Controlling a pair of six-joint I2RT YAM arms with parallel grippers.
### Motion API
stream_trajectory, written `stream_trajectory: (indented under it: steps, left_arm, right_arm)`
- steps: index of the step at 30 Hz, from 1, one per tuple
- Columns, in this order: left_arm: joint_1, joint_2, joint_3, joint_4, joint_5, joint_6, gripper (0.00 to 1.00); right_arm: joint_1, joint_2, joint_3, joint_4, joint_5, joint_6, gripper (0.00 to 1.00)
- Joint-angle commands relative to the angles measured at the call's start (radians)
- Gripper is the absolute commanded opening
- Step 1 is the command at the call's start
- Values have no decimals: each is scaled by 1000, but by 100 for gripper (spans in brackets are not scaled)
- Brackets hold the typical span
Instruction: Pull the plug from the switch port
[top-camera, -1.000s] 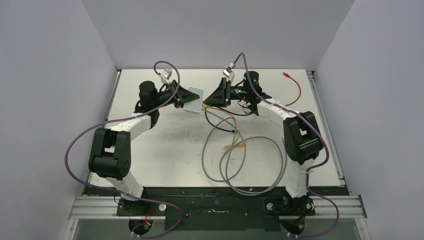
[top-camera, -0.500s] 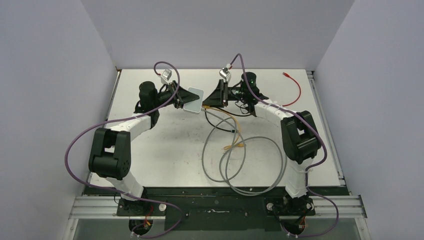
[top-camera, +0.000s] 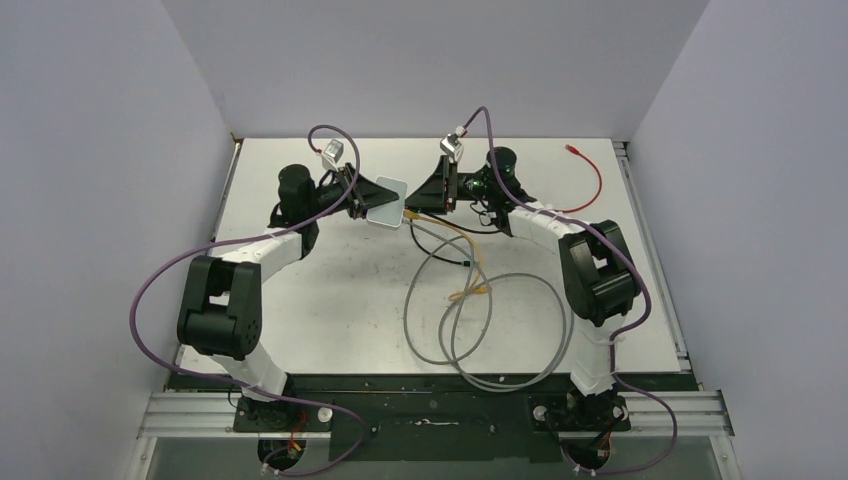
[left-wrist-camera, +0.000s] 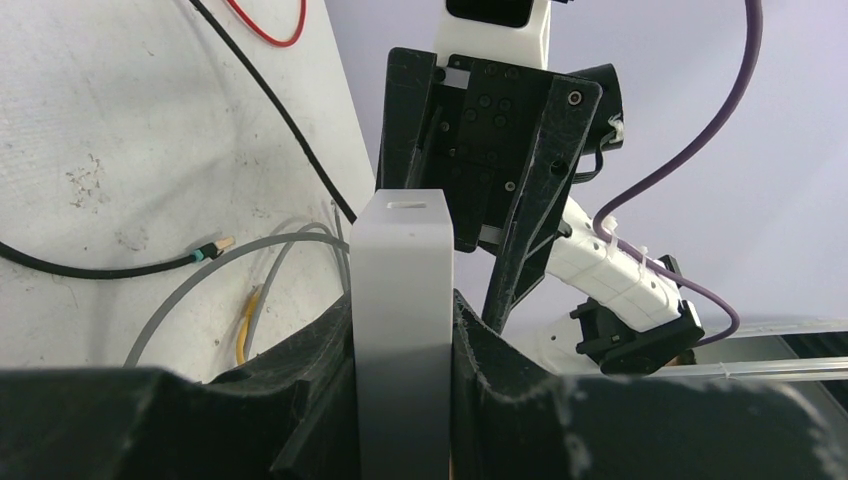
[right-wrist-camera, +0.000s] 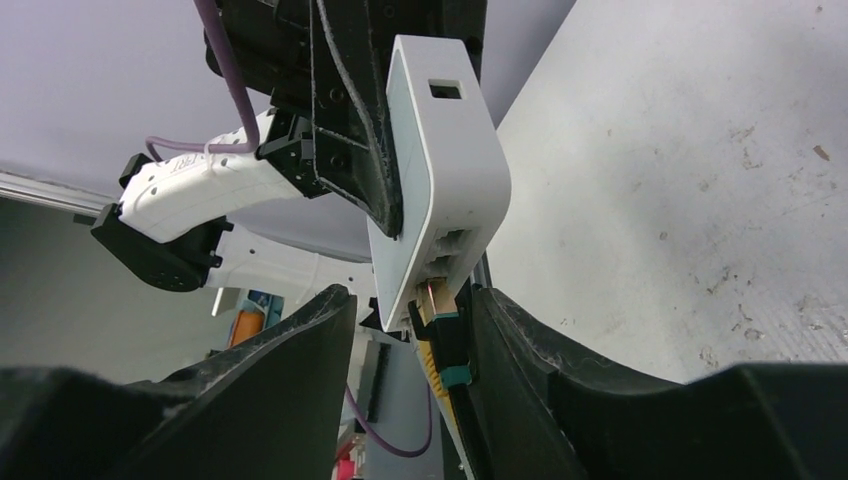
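The switch (top-camera: 386, 200), a flat light-grey box, is held off the table on edge, and my left gripper (top-camera: 392, 202) is shut on its two faces. In the left wrist view its narrow edge (left-wrist-camera: 405, 300) fills the space between the black fingers (left-wrist-camera: 480, 350). In the right wrist view the switch (right-wrist-camera: 440, 170) shows its row of sockets. A plug (right-wrist-camera: 445, 335) with a clear head, black boot and teal band is at a socket above a yellow plug's. My right gripper (right-wrist-camera: 410, 300) is open around the plug, which rests against one finger (right-wrist-camera: 520, 350); the other stands apart.
The plug's black cable (top-camera: 470, 262) trails onto the table. A black cable (top-camera: 440, 250) and loops of grey cable (top-camera: 500, 330) lie in front of the arms. A red cable (top-camera: 592, 180) lies at the back right. Walls close in the table on three sides.
The right wrist has shifted slightly left, closer to the switch. The left arm and the switch have barely moved.
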Motion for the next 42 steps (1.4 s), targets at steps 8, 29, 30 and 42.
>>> stream_trajectory:
  steps: [8,29,30,42]
  left_arm:
    - [8,-27,9,98,6,-21,0]
    - [8,-27,15,93,4,-21,0]
    - [8,-28,14,93,1,-20,0]
    - [19,-42,18,65,-9,0,0]
  right_arm:
    - [-14,-3,-49,289,-17,160,35]
    - [-19,-2,-45,181,-7,76,5]
    - [-21,-4,-45,154,-6,51,5]
    - [-60,-48,-47,-157,4,-210,5]
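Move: The black plug sits in the port edge of the switch, right between the right hand's parted fingers, at the hand point and at its height. The switch's middle is some 5 cm to the right hand's left and about 1 cm farther out, at the same height; the yellow plug sits about 2 cm nearer the base than the black plug and level with it sideways. From the left hand, which already grips the switch, the black plug lies roughly 6 cm to the right and 1 cm back. The black plug gets pinched from above and below as the right fingers close about its body after a slight shift of that hand to its right; then, grip kept, the right hand sinks about 2 cm. The left hand keeps its hold on the switch, first rising nearly 1 cm, then sinking with the right hand by almost 2 cm. ##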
